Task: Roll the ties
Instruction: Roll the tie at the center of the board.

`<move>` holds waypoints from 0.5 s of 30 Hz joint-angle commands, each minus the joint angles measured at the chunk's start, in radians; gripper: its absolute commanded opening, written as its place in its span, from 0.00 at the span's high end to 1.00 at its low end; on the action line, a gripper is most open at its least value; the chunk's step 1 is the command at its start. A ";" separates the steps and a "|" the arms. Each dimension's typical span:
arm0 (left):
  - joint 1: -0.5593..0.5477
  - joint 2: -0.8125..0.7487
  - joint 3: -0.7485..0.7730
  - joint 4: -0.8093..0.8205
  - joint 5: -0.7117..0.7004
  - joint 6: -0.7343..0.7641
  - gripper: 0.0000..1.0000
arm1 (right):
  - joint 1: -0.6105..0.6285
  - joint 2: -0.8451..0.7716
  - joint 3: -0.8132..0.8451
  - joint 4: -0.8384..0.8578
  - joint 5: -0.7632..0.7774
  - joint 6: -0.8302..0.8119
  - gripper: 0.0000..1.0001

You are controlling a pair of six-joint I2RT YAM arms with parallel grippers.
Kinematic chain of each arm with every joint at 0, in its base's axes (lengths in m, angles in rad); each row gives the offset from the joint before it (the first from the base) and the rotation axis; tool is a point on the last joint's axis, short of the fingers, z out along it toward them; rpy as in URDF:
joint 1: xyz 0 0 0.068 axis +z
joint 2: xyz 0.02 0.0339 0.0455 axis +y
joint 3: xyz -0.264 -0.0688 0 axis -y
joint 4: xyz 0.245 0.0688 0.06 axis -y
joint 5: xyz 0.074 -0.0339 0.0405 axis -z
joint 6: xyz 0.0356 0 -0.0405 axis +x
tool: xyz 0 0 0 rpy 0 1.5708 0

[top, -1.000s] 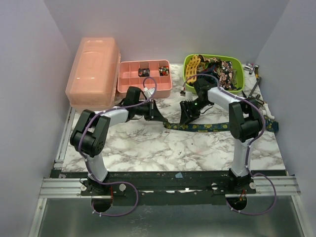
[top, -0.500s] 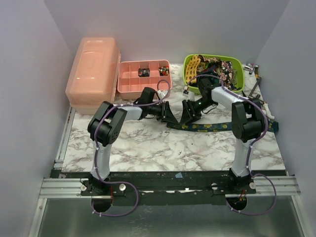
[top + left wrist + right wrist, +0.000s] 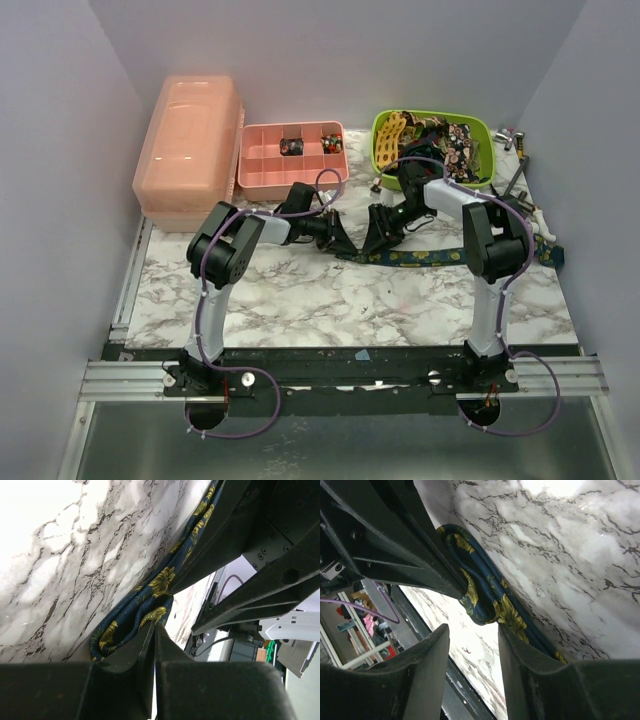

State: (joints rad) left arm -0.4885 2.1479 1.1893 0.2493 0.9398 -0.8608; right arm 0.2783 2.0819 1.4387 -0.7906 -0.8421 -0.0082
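Note:
A dark navy tie (image 3: 420, 258) with yellow flowers lies stretched across the marble table (image 3: 300, 300). Its left end is folded into a small loose curl (image 3: 125, 625). My left gripper (image 3: 340, 240) is low at that curl, and in the left wrist view its jaws (image 3: 155, 626) are shut, with the fold's edge at their tips. My right gripper (image 3: 376, 238) faces it from the right. In the right wrist view it (image 3: 472, 630) stands open, one finger (image 3: 520, 650) against the tie (image 3: 485, 595). More patterned ties (image 3: 440, 135) fill the green basket (image 3: 484, 178).
A pink compartment tray (image 3: 262, 180) and a peach lidded box (image 3: 190, 145) stand at the back left. Small tools (image 3: 515, 140) lie by the right wall. The two grippers almost touch, and the left arm's dark fingers (image 3: 395, 545) crowd the right wrist view.
My left arm has swung right, bringing its gripper up against the right gripper at the tie's left end. The right gripper has barely moved.

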 commanded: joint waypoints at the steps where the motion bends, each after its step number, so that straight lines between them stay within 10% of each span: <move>1: -0.002 0.027 0.013 0.056 0.015 -0.038 0.95 | 0.020 0.036 -0.007 0.051 0.063 0.026 0.55; 8: -0.002 -0.002 -0.008 0.099 0.022 -0.022 0.93 | 0.022 0.096 0.007 0.057 0.196 -0.043 0.67; 15: -0.010 -0.299 -0.213 0.160 -0.061 0.321 0.45 | 0.022 0.129 -0.014 -0.062 0.259 -0.220 0.79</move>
State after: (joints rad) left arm -0.4889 2.0705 1.0908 0.3363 0.9287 -0.7921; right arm 0.2947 2.1429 1.4559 -0.7792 -0.7540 -0.0635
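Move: Just beneath the right hand's half-open fingers, some 3 cm down and about 2 cm to the left, lies the tie's rolled end. From that hand the tie's flat tail stretches right, its middle about 22 cm off and level, and the green basket sits roughly 24 cm ahead and 14 cm right. The left fingers already pinch that rolled end, its middle about 1 cm below them; the pink tray is about 21 cm ahead and 14 cm left of the left hand. Sinking about 3 cm almost straight down, the right hand brings its fingers astride the right-hand edge of the roll and closes them to pinch the folded layers. The left hand keeps its pinch in place meanwhile, then opens and lets go, starting to draw off only at the end, about 1 cm each back, left and up. ##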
